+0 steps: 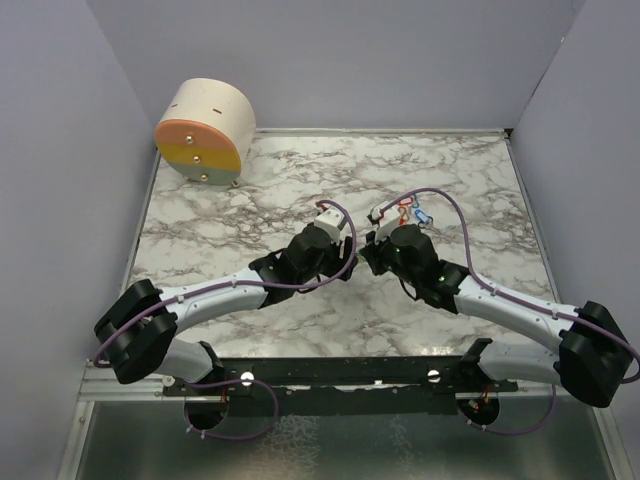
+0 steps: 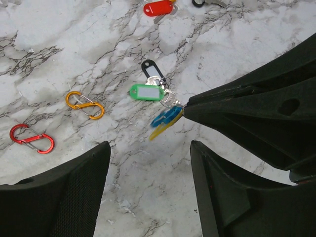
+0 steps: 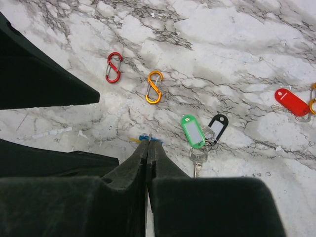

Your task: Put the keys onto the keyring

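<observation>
My right gripper (image 3: 149, 142) is shut on a thin sliver of metal, seemingly the keyring. A blue tag (image 2: 166, 115) and a yellow tag (image 2: 160, 130) hang blurred just below its tip (image 2: 185, 105). Keys with a green tag (image 3: 192, 131) and a black tag (image 3: 217, 126) lie on the marble beside that tip; whether they join the held piece I cannot tell. A red-tagged key (image 3: 291, 101) lies farther right. My left gripper (image 2: 149, 144) stands open just short of the hanging tags, nothing between its fingers.
A red carabiner (image 3: 114, 67) and an orange carabiner (image 3: 154, 87) lie on the marble table (image 1: 250, 210) beyond the grippers. A cream drum with an orange, yellow and green face (image 1: 205, 130) stands at the back left corner. Grey walls enclose the table.
</observation>
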{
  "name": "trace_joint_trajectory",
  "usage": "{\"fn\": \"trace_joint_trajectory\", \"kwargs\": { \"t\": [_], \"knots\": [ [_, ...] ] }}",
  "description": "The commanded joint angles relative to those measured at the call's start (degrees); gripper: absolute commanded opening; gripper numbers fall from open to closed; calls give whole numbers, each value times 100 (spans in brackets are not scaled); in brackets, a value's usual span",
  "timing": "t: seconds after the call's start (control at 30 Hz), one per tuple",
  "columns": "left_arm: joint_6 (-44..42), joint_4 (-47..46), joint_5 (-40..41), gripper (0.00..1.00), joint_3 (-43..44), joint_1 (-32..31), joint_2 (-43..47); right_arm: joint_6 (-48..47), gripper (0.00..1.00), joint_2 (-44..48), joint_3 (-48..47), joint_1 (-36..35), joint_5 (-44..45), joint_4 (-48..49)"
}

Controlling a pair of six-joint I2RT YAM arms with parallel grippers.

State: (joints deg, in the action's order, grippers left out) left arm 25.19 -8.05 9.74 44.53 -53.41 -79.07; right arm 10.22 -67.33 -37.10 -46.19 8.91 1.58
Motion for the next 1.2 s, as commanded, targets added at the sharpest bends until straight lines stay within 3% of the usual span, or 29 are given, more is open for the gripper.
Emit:
{"fn": "trace_joint_trajectory", "kwargs": {
  "t": [0.0,0.17,0.33,0.73,1.17],
  "knots": [
    [127,-5,369,69,-120,-38,322,35,1,137,56,-39,337,1],
    [253,66,828,77,-262,-41,575,99,1,150,41,-38,573,-71],
    [298,98,1101,99,-410,-35,757,395,1,55,-123,158,1147,-396],
    [301,-68,838,99,-490,-32,682,622,1,-448,-432,1703,1021,-741],
    [276,-123,843,99,-498,-21,659,799,1,-1360,-807,2419,898,-723]
  ]
}}
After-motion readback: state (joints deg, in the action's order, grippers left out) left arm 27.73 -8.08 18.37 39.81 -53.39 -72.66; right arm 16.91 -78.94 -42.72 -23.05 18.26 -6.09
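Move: Ahead and to the right of the right hand, which already holds the blue carabiner with the yellow-tagged key, lies the orange carabiner with a red-tagged key, about 23 cm farther out, 13 cm right and 12 cm below. At the same depth below, the blue-tagged key is some 22 cm ahead and 17 cm right, the green-tagged key 9 cm ahead and 3 cm right. From the left hand, that orange carabiner is roughly 23 cm ahead, 16 cm right. Carrying the blue carabiner and yellow-tagged key away from the left gripper, the right hand sweeps some 15 cm right and 8 cm forward towards the orange carabiner and blue-tagged key, sinking about 5 cm late on, its grip kept shut while it swings about 35 degrees clockwise and tips a little down. The left hand, already clear of them, opens fully and backs off about 3.5 cm to the left. ##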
